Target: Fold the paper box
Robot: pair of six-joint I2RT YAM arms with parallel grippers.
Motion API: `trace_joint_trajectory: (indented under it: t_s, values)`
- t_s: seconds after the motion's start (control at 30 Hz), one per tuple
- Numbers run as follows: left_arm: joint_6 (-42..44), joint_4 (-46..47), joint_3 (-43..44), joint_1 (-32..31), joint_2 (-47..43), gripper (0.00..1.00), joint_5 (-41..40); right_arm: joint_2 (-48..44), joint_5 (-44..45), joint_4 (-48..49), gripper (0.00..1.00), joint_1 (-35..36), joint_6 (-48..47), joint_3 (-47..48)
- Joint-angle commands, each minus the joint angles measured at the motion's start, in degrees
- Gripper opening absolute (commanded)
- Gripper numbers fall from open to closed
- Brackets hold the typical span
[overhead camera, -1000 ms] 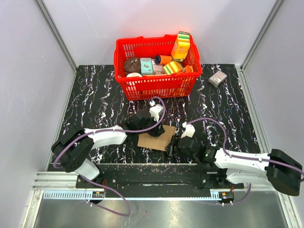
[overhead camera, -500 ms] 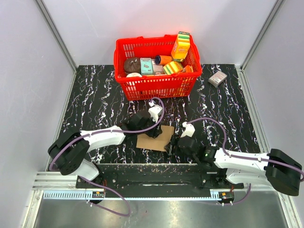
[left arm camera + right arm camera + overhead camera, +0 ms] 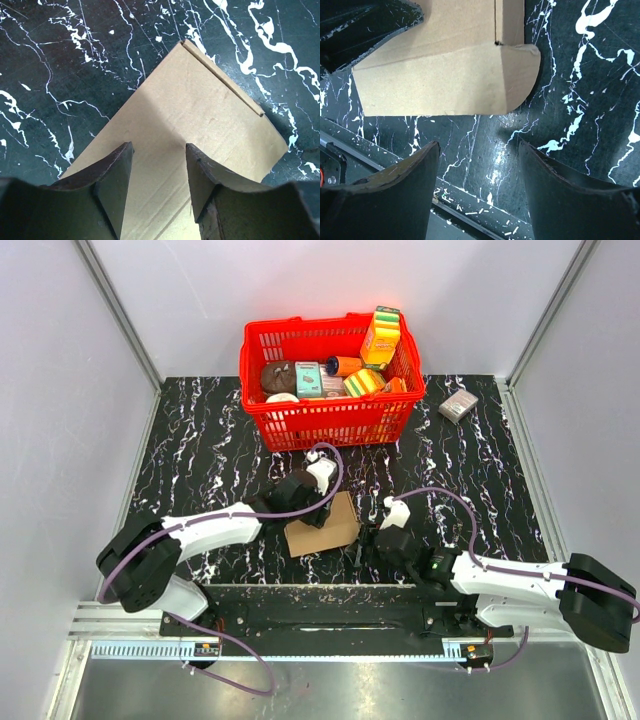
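Observation:
The paper box (image 3: 335, 530) is a flat brown cardboard piece on the black marble table, between my two grippers. My left gripper (image 3: 316, 510) hovers over its far edge. In the left wrist view the box (image 3: 200, 115) fills the middle, and the left gripper (image 3: 159, 145) stands open above its surface with nothing pinched. My right gripper (image 3: 368, 543) sits just right of the box, near the table's front edge. In the right wrist view a rounded flap of the box (image 3: 445, 75) lies ahead of the open right gripper (image 3: 479, 145), which has only table between its fingers.
A red basket (image 3: 320, 410) with several colourful packages stands behind the box. A small grey-pink box (image 3: 458, 405) lies at the back right. The metal rail (image 3: 300, 605) runs along the table's front edge, close to the right gripper.
The left gripper's jaws have spread wider. The paper box has turned and shifted slightly left under it. The right gripper has barely moved.

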Motion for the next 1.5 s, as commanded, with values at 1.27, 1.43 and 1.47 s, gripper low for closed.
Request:
trace_joint_trajectory:
  t_s: [1.27, 1.43, 1.47]
  values:
    - [-2.5, -6.9, 2.0, 0.1, -3.5, 0.54, -5.0, 4.7, -18.7, 3.3, 0.75, -15.8, -28.1, 7.9]
    - [-3.1, -5.5, 1.1, 0.1, -2.5, 0.54, -4.5, 6.6, -20.8, 4.8, 0.74, -16.6, -28.1, 7.9]
    - [-3.1, -5.4, 0.9, 0.1, -2.2, 0.53, -4.0, 7.1, -21.2, 5.1, 0.74, -16.7, -28.1, 7.8]
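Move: The right hand is just off the paper box's near right corner. The rounded ear of the open front flap is about 4 cm ahead of it, level sideways and 2 cm lower; the flap's middle is some 8 cm to its left and 2 ahead, the box's middle about 9 cm left and 6 ahead. The left hand is over the box top, whose middle is 1 cm back and 3 below; the ear is 9 cm to its right and 5 back. No new contact is clear: the open right fingers head for the flap's ear, rising nearly 4 cm, swinging forward, then dipping, to finish about 5 cm farther out and 2 cm higher, turned some 15 degrees counter-clockwise, close beside the ear. The left hand, half open over the box top, lifts about 2.5 cm, then sinks most of the way back while drifting 2 cm left. ##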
